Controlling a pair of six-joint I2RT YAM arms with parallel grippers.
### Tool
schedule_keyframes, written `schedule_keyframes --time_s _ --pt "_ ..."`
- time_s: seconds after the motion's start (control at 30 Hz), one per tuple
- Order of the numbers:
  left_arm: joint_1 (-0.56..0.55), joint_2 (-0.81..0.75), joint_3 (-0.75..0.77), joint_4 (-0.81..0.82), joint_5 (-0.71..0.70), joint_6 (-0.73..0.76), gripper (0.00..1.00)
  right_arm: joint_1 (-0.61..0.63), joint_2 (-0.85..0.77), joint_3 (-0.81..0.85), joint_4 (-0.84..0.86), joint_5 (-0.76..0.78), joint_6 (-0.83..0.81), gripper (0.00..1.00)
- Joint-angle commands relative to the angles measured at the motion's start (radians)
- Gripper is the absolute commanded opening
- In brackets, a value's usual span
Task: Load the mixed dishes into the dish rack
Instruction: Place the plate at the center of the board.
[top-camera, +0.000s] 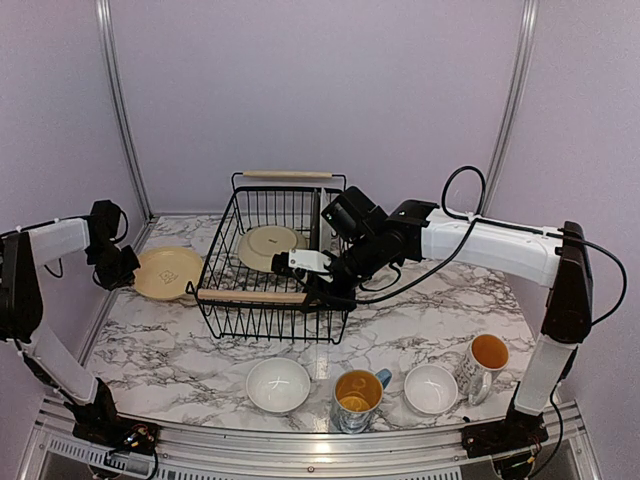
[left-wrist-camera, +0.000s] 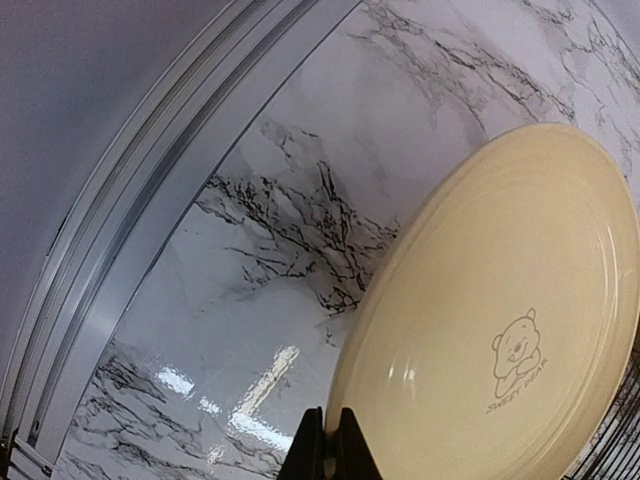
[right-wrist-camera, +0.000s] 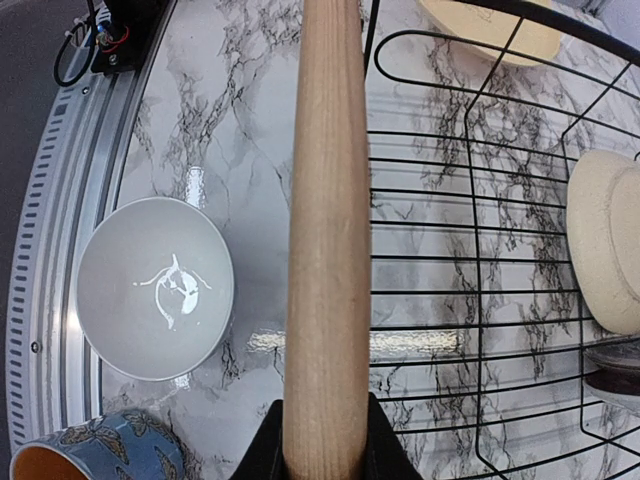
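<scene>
The black wire dish rack (top-camera: 232, 318) stands mid-table with a cream plate (top-camera: 268, 245) inside it. My right gripper (top-camera: 313, 294) is shut on the right end of the rack's near wooden handle (right-wrist-camera: 328, 230), and the rod fills the space between the jaws of this gripper (right-wrist-camera: 325, 445). Left of the rack lies a pale yellow plate (top-camera: 168, 272) with a small bear print (left-wrist-camera: 515, 350). My left gripper (top-camera: 132, 270) pinches that plate's rim, the jaws of this gripper (left-wrist-camera: 329, 440) nearly touching. Whether the plate is off the table I cannot tell.
Along the near edge stand a white bowl (top-camera: 278, 384), a blue yellow-lined mug (top-camera: 358, 398), a second white bowl (top-camera: 431, 388) and a white yellow-lined mug (top-camera: 483, 362). A metal rail (left-wrist-camera: 120, 230) borders the table just left of the plate.
</scene>
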Motion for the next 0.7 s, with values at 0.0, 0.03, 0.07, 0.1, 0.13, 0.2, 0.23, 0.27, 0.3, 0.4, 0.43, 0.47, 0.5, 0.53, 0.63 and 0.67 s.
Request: schedule_keyframes --time_s 0.0,0.03,0.07,0.1,0.13,0.2,0.23,0.27,0.3,0.4,0.43,0.47,0.5,0.53,0.63,0.67 --pt "0.000 0.022 -0.068 0.126 0.047 -0.010 0.00 0.056 0.057 -0.054 -0.071 -0.087 -0.108 0.14" --pt "0.000 0.031 -0.085 0.136 0.069 -0.009 0.00 0.057 0.058 -0.054 -0.072 -0.087 -0.107 0.14" --pt "0.000 0.038 -0.098 0.144 0.082 -0.007 0.00 0.056 0.060 -0.054 -0.072 -0.088 -0.107 0.14" --pt "0.000 0.047 -0.108 0.147 0.087 -0.006 0.00 0.056 0.060 -0.054 -0.071 -0.088 -0.106 0.14" --pt "0.000 0.058 -0.108 0.141 0.088 -0.005 0.01 0.057 0.059 -0.054 -0.073 -0.088 -0.107 0.14" --pt "0.000 0.083 -0.093 0.109 0.082 0.008 0.20 0.056 0.059 -0.054 -0.074 -0.089 -0.107 0.15" --pt "0.000 0.090 -0.085 0.099 0.078 0.018 0.26 0.056 0.056 -0.053 -0.074 -0.090 -0.106 0.15" --pt "-0.001 0.091 -0.077 0.090 0.071 0.026 0.32 0.056 0.056 -0.053 -0.076 -0.093 -0.106 0.15" --pt "-0.001 0.083 -0.066 0.082 0.063 0.034 0.35 0.056 0.053 -0.053 -0.078 -0.094 -0.107 0.15" --pt "-0.010 0.027 -0.010 0.052 0.049 0.040 0.38 0.056 0.051 -0.051 -0.083 -0.093 -0.113 0.15" --pt "-0.024 0.003 0.020 0.040 0.051 0.036 0.39 0.056 0.051 -0.052 -0.083 -0.092 -0.114 0.15" --pt "-0.051 -0.025 0.058 0.039 0.052 0.033 0.40 0.056 0.053 -0.053 -0.084 -0.093 -0.114 0.15" --pt "-0.093 -0.049 0.100 0.037 0.031 0.033 0.41 0.056 0.056 -0.053 -0.084 -0.092 -0.114 0.15" --pt "-0.156 -0.068 0.150 0.029 -0.004 0.037 0.42 0.057 0.060 -0.053 -0.084 -0.092 -0.115 0.15" --pt "-0.315 -0.086 0.319 0.016 -0.074 0.018 0.44 0.057 0.072 -0.052 -0.086 -0.094 -0.116 0.15" --pt "-0.359 -0.088 0.360 0.019 -0.099 -0.004 0.45 0.057 0.076 -0.053 -0.085 -0.094 -0.117 0.15"
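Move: The left hand still pinches the beige bear plate by its left edge. The bare marble spot it is lowered to is centred about 9 cm right, 2 cm ahead and 8 cm below. The rack's near-left corner stands some 18 cm right, 13 cm back and 6 cm higher; the plate lying in the rack is about 36 cm right and 12 cm ahead, slightly lower. From the right hand, the spot is roughly 38 cm left, 16 cm ahead and 16 cm below. The left fingers keep their pinch on the plate's edge while lowering it about 5 cm and slightly back and right, then open to nearly half and let go. The empty hand lifts quickly, some 13 cm, swinging forward and right towards the rack, with the fingertips tipping up forward by roughly 20 degrees. The right hand stays put, keeping its hold on the rack's near wooden handle. ##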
